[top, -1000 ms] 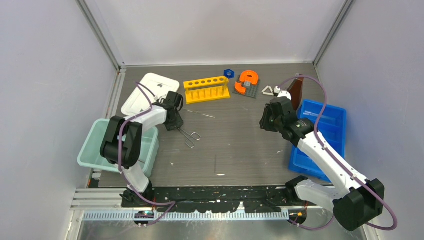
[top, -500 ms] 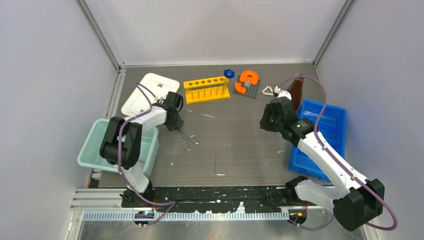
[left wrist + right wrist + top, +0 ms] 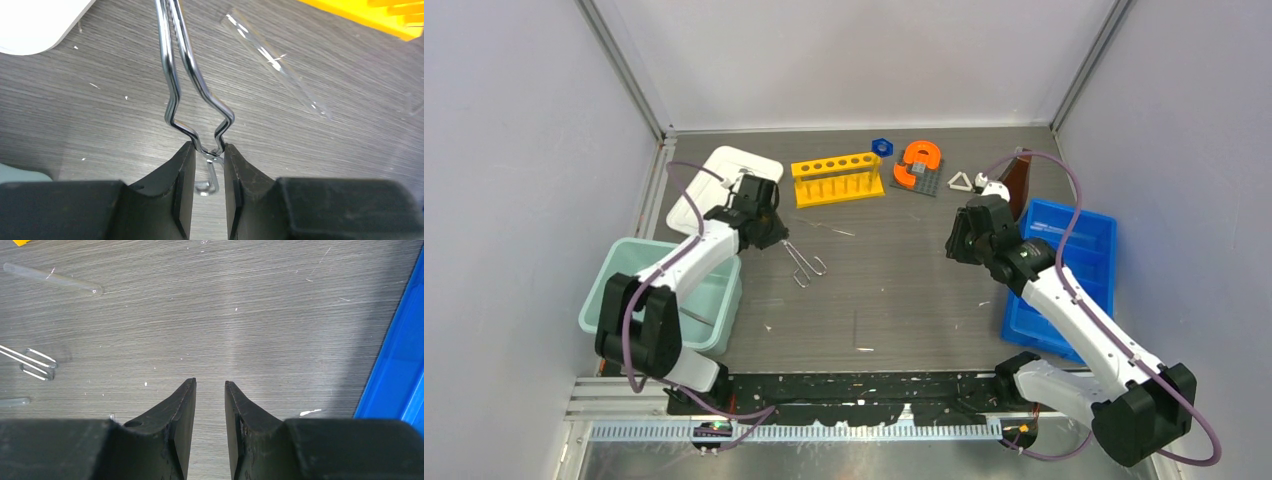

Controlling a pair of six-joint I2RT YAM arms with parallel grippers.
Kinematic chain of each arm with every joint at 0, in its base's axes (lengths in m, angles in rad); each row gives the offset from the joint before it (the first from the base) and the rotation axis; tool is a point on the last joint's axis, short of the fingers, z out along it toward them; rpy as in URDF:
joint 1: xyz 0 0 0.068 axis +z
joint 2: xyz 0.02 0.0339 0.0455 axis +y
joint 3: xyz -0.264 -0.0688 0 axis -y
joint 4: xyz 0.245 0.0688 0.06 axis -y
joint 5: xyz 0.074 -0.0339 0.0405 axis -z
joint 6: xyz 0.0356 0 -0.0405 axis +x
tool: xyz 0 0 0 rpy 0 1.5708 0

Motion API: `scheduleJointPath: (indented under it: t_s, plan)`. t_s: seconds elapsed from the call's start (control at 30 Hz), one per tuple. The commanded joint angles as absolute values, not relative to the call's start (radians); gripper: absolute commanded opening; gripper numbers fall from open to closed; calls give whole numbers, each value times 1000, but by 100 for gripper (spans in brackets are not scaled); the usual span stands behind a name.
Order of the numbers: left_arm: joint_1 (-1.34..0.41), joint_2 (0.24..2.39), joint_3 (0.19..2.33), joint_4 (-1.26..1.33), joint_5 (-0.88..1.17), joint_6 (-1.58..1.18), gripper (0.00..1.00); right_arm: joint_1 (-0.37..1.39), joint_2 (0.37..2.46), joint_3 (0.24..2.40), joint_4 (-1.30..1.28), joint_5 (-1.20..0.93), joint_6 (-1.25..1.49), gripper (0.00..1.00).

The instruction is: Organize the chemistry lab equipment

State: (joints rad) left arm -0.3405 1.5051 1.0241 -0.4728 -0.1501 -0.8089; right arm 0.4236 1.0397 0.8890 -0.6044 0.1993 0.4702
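My left gripper [image 3: 776, 238] is shut on one end of the wire metal tongs [image 3: 807, 262]. In the left wrist view the wire [image 3: 192, 75] is pinched between the fingertips [image 3: 186, 155] and runs away from me. The thin clear rod [image 3: 824, 228] lies on the table just beyond [image 3: 275, 65]. My right gripper [image 3: 954, 245] hovers open over bare table [image 3: 210, 385], with nothing between its fingers. Along the back stand the yellow six-hole rack [image 3: 836, 178], the small blue hexagonal piece [image 3: 882, 147], the small white triangle [image 3: 961, 181] and the brown flask [image 3: 1016, 180].
A teal bin [image 3: 624, 290] sits at the left with a white lid [image 3: 724, 185] behind it. A blue tray [image 3: 1074, 270] lies at the right under the right arm. The orange horseshoe piece [image 3: 918, 160] stands on its grey base at the back.
My left gripper has closed on the tongs and the arm has swung back toward the white lid; the tongs have shifted a little up and right. The right arm has not moved.
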Motion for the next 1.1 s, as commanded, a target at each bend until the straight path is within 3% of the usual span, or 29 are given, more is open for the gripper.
scheduleJointPath:
  t_s: [0.0, 0.63, 1.07]
  plan:
    - [-343, 1406, 1037, -488, -136, -809, 0, 428, 1009, 895, -590, 205, 479, 34]
    - [-342, 1145, 1012, -563, -139, -706, 0, 428, 977, 880, -602, 199, 493, 34]
    - [-342, 999, 1121, -702, -193, -672, 0, 429, 964, 882, -586, 143, 499, 34]
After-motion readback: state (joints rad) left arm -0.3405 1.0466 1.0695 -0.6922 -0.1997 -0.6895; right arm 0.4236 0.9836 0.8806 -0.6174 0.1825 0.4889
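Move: The left hand already holds the metal tongs some 8 cm above the table; the green bin lies about 22 cm to its left and 11 cm back, its middle roughly 4 cm lower. The lying test tube is around 9 cm right and 7 cm ahead, the white board 11 cm left and 16 cm ahead, and the yellow rack 12 cm right and 18 cm ahead. From the right hand the bin is about 54 cm left and 4 cm back. Keeping its pinch on the metal tongs, the left hand first lifts them nearly straight up by some 9 cm, the fingers tipping up and outward from their steep downward slant. The climb pauses briefly as the hand starts drawing back and a little left over the table towards the green bin's side, then resumes, making about 13 cm up and 5 cm back in all. ##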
